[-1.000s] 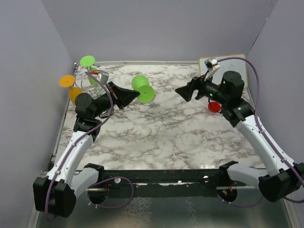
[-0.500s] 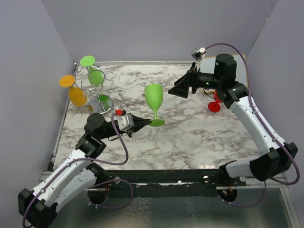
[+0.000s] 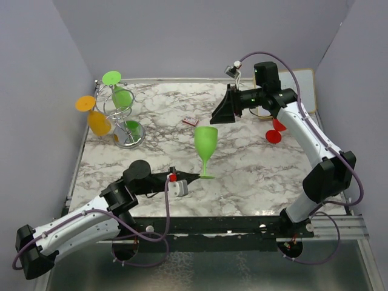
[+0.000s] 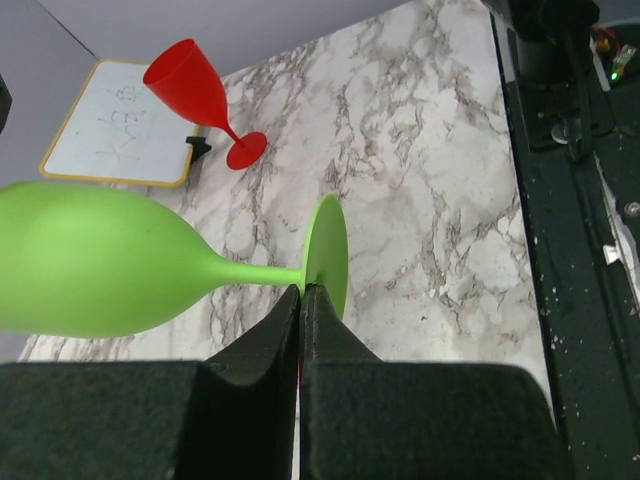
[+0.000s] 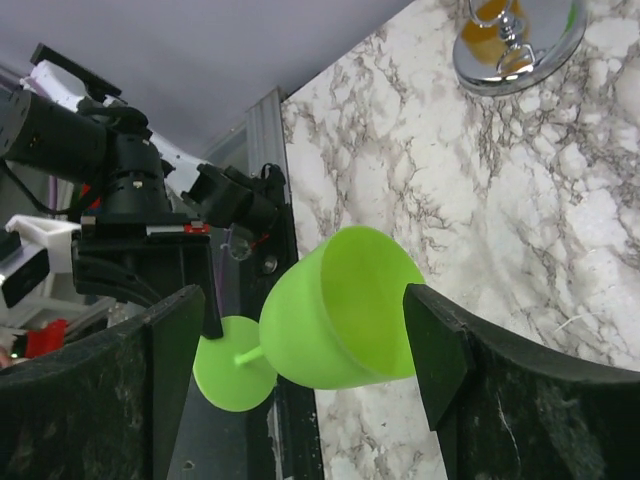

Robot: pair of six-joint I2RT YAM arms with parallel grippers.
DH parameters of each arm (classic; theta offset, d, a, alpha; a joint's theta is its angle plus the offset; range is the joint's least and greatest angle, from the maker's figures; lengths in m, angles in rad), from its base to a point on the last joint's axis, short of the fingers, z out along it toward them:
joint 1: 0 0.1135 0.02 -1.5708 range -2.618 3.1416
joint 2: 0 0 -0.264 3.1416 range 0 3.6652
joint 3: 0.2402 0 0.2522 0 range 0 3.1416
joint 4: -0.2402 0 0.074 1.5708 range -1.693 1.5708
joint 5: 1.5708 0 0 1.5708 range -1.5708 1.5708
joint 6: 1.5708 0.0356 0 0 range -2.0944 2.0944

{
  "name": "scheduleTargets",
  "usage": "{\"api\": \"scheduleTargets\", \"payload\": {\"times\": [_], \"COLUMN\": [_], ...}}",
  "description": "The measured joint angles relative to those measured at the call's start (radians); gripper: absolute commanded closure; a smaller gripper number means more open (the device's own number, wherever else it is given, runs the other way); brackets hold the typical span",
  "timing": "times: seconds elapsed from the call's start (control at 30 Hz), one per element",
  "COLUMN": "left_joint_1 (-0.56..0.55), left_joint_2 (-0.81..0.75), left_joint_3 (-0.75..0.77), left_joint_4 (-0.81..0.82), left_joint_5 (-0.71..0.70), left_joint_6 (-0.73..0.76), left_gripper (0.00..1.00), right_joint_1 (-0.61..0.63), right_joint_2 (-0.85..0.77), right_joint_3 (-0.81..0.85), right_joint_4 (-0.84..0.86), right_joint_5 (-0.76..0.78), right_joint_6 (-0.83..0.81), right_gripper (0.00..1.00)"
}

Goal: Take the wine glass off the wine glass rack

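Note:
A light green wine glass [image 3: 206, 144] stands upright over the middle of the table. My left gripper [image 3: 191, 177] is shut on the edge of its foot [image 4: 327, 255], and its bowl [image 4: 90, 260] points up. The wine glass rack [image 3: 124, 115], thin silver wire on a round base, stands at the far left, apart from this glass. My right gripper [image 3: 222, 113] hovers open just above and behind the glass. Its fingers [image 5: 436, 345] are still short of the bowl [image 5: 335, 310].
A green glass [image 3: 122, 97] and an orange glass [image 3: 97, 123] hang on the rack. A red wine glass [image 3: 274, 131] stands at the right near a white board [image 3: 306, 82]. A small red-and-white item [image 3: 190, 121] lies mid-table. The rack's base [image 5: 515, 45] shows beyond the right fingers.
My left arm pulled the green glass away from the rack toward the front centre and turned it upright. My right arm swung left and now hovers near the bowl's rim.

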Motion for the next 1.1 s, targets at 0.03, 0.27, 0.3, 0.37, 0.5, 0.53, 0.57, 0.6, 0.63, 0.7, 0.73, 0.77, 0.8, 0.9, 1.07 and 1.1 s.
{"api": "scheduleTargets", "payload": {"times": [0.03,0.27,0.3,0.37,0.5,0.53,0.57,0.6,0.63,0.7,0.73,0.77,0.8,0.9,1.07,1.1], "left_joint_1": [-0.017,-0.087,-0.092,-0.103,-0.124,-0.13,-0.135,-0.141,-0.147,-0.156,-0.159,-0.163,-0.167,-0.177,-0.186,-0.186], "left_joint_2": [-0.001,-0.007,-0.007,-0.006,0.006,0.009,0.01,0.013,0.015,0.021,0.024,0.03,0.034,0.043,0.045,0.045], "left_joint_3": [-0.002,-0.02,-0.022,-0.025,-0.031,-0.033,-0.035,-0.037,-0.039,-0.042,-0.042,-0.043,-0.044,-0.047,-0.058,-0.06], "left_joint_4": [-0.011,-0.079,-0.086,-0.098,-0.115,-0.116,-0.117,-0.119,-0.12,-0.125,-0.128,-0.132,-0.137,-0.153,-0.168,-0.169], "left_joint_5": [-0.022,-0.147,-0.157,-0.174,-0.195,-0.2,-0.205,-0.211,-0.217,-0.229,-0.234,-0.239,-0.242,-0.256,-0.28,-0.285], "left_joint_6": [0.017,0.113,0.122,0.14,0.162,0.167,0.173,0.179,0.184,0.196,0.2,0.204,0.207,0.222,0.243,0.248], "left_gripper": [1.0,1.0,1.0,1.0,1.0,1.0,1.0,1.0,1.0,1.0,1.0,1.0,1.0,1.0,1.0,1.0], "right_joint_1": [0.001,0.039,0.05,0.069,0.093,0.094,0.094,0.096,0.099,0.103,0.106,0.112,0.118,0.129,0.131,0.131], "right_joint_2": [0.019,0.093,0.094,0.095,0.097,0.099,0.102,0.106,0.109,0.114,0.116,0.119,0.124,0.143,0.159,0.159], "right_joint_3": [0.013,0.021,0.019,0.018,0.018,0.018,0.018,0.018,0.016,0.008,0.002,-0.003,-0.005,-0.008,-0.023,-0.028], "right_joint_4": [-0.024,-0.148,-0.159,-0.175,-0.198,-0.204,-0.21,-0.214,-0.216,-0.22,-0.222,-0.225,-0.225,-0.227,-0.227,-0.227], "right_joint_5": [-0.005,-0.006,-0.006,-0.006,-0.003,-0.002,-0.002,-0.001,0.0,0.002,0.002,0.003,0.003,0.003,0.001,-0.001], "right_joint_6": [-0.009,-0.031,-0.036,-0.045,-0.065,-0.071,-0.075,-0.078,-0.079,-0.084,-0.087,-0.092,-0.096,-0.105,-0.106,-0.106], "right_gripper": [0.21,0.23,0.23,0.23,0.28,0.28,0.28,0.29,0.3,0.32,0.34,0.36,0.38,0.44,0.54,0.54]}}
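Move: The green glass is already pinched by its foot in the left hand, its bowl some 11 cm ahead of that hand, 2 cm to its right and 4 cm higher. From the open right hand that bowl is about 8 cm back, 5 cm left and 7 cm below. The small red box lies roughly 10 cm ahead of the right hand, 10 cm left and 28 cm down; the red glass stands 26 cm to its right, 4 cm ahead and 22 cm down. The green glass, still pinched by its foot, is lowered about 8 cm almost straight down by the left hand, whose right-pointing fingers dip nearly 20 degrees. The right hand follows it down by as much, also going back and left towards the bowl, rolling some 15 degrees and narrowing its wide-open fingers to about half as they come close to the rim. ##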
